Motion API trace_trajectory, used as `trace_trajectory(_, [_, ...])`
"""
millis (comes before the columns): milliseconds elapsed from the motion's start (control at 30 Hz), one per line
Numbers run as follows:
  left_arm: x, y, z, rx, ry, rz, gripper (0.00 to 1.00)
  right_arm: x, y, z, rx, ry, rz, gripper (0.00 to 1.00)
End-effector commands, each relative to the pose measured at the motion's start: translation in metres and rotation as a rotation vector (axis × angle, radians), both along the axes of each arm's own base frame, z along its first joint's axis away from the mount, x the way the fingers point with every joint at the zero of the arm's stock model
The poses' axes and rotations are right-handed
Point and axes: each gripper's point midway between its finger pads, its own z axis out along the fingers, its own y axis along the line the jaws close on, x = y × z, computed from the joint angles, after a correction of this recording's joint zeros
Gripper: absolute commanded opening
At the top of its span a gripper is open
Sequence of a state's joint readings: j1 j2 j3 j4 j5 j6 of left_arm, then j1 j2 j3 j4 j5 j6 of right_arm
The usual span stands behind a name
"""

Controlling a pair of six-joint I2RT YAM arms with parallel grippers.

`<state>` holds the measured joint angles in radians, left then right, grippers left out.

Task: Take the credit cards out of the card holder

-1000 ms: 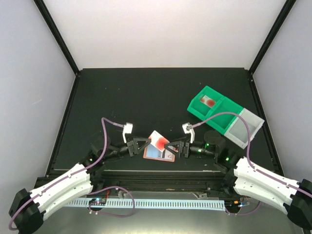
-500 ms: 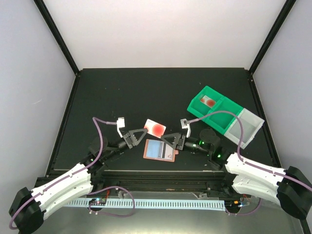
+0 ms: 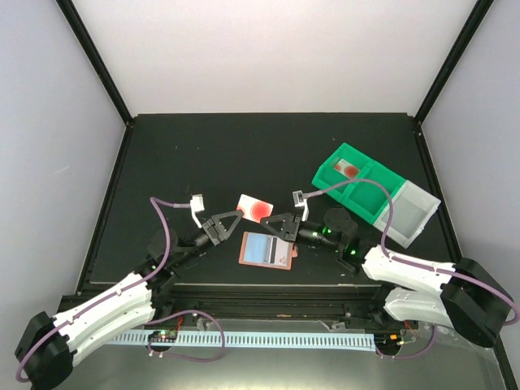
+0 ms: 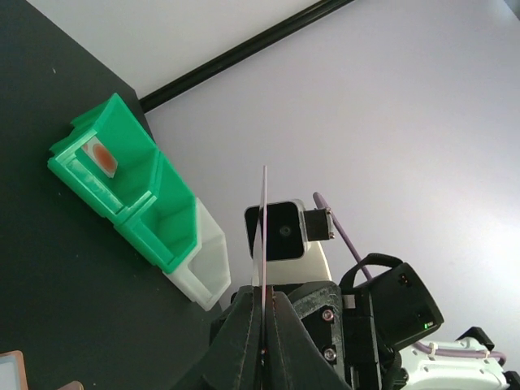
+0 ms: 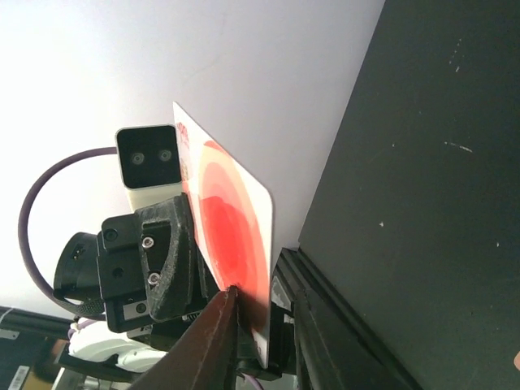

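The salmon-pink card holder (image 3: 280,262) lies open on the black table near the front, with a white, dark-striped credit card (image 3: 260,247) still in it. Just beyond it, my left gripper (image 3: 241,215) is shut on a white credit card with a red disc (image 3: 255,209) and holds it off the table. That card shows edge-on (image 4: 264,236) in the left wrist view, pinched at my left gripper (image 4: 264,296). My right gripper (image 3: 273,220) faces it. In the right wrist view the red-disc card (image 5: 231,231) stands between the jaws of my right gripper (image 5: 264,296). One finger (image 5: 219,321) touches its face and the other stands off it.
A green compartment bin (image 3: 361,185) with a white end section (image 3: 405,214) sits at the right rear. It holds a card with a red mark (image 3: 348,169). The bin also shows in the left wrist view (image 4: 122,191). Black frame posts edge the table.
My left gripper has carried the red-disc card up and back, off the holder. My right gripper has moved left to it, and its jaws have narrowed around the card.
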<state>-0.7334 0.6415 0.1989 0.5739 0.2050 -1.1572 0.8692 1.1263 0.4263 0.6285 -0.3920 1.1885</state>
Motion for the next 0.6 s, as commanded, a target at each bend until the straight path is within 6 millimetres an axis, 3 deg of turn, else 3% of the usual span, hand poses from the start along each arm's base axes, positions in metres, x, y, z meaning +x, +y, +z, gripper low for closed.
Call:
trace_trajectory(0, [0.0014,0.0054,0.0098,-0.044,-0.026,0.024,0.02,0.0017,0.0026,0.0235,0.083,-0.04,-0.002,0.21])
trace_trajectory(100, [0.0022,0.0069,0.0067,-0.04,-0.02,0.034,0.02,0.0054,-0.0008,0.02,0.083,-0.025,-0.033,0.17])
trace_trajectory(233, [0.0025,0.0076,0.0054,-0.042,-0.015,0.037,0.01,0.0041,0.0019,0.0258,0.098,-0.036,-0.017,0.02])
trace_trajectory(367, [0.0008,0.008,0.0051,-0.03,-0.02,0.034,0.02,0.003,-0.0014,0.0239,0.107,-0.026,-0.024,0.01])
trace_trajectory(467, [-0.0022,0.0084,0.0044,0.003,-0.049,0.03,0.19,0.0043,-0.0051,0.0221,0.087,-0.036,-0.045,0.01])
trace_trajectory(567, [-0.0041,0.0087,0.005,0.032,-0.064,0.029,0.52,0.003,-0.0066,0.0225,0.046,-0.064,-0.045,0.01])
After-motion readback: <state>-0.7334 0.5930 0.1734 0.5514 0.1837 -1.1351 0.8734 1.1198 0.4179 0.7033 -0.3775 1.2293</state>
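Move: The card sits pinched in the left fingers, its middle about 4 cm to that hand's right and 2 cm ahead, at about the same height. From the right hand, whose partly open fingers already straddle the card's near right part, its middle is some 2 cm ahead, 2 cm left and 1 cm up. The open card holder lies about 5 cm back from the right hand, neither left nor right of it, and roughly 15 cm below. The card changes hands in mid-air: the right fingers close the rest of the way and pinch it by its near right part while that hand rises about 1.5 cm. The left hand keeps its pinch almost in place, dipping about 1 cm and recovering part of that, and only once the right grip is shut does it open about a third and let go. ##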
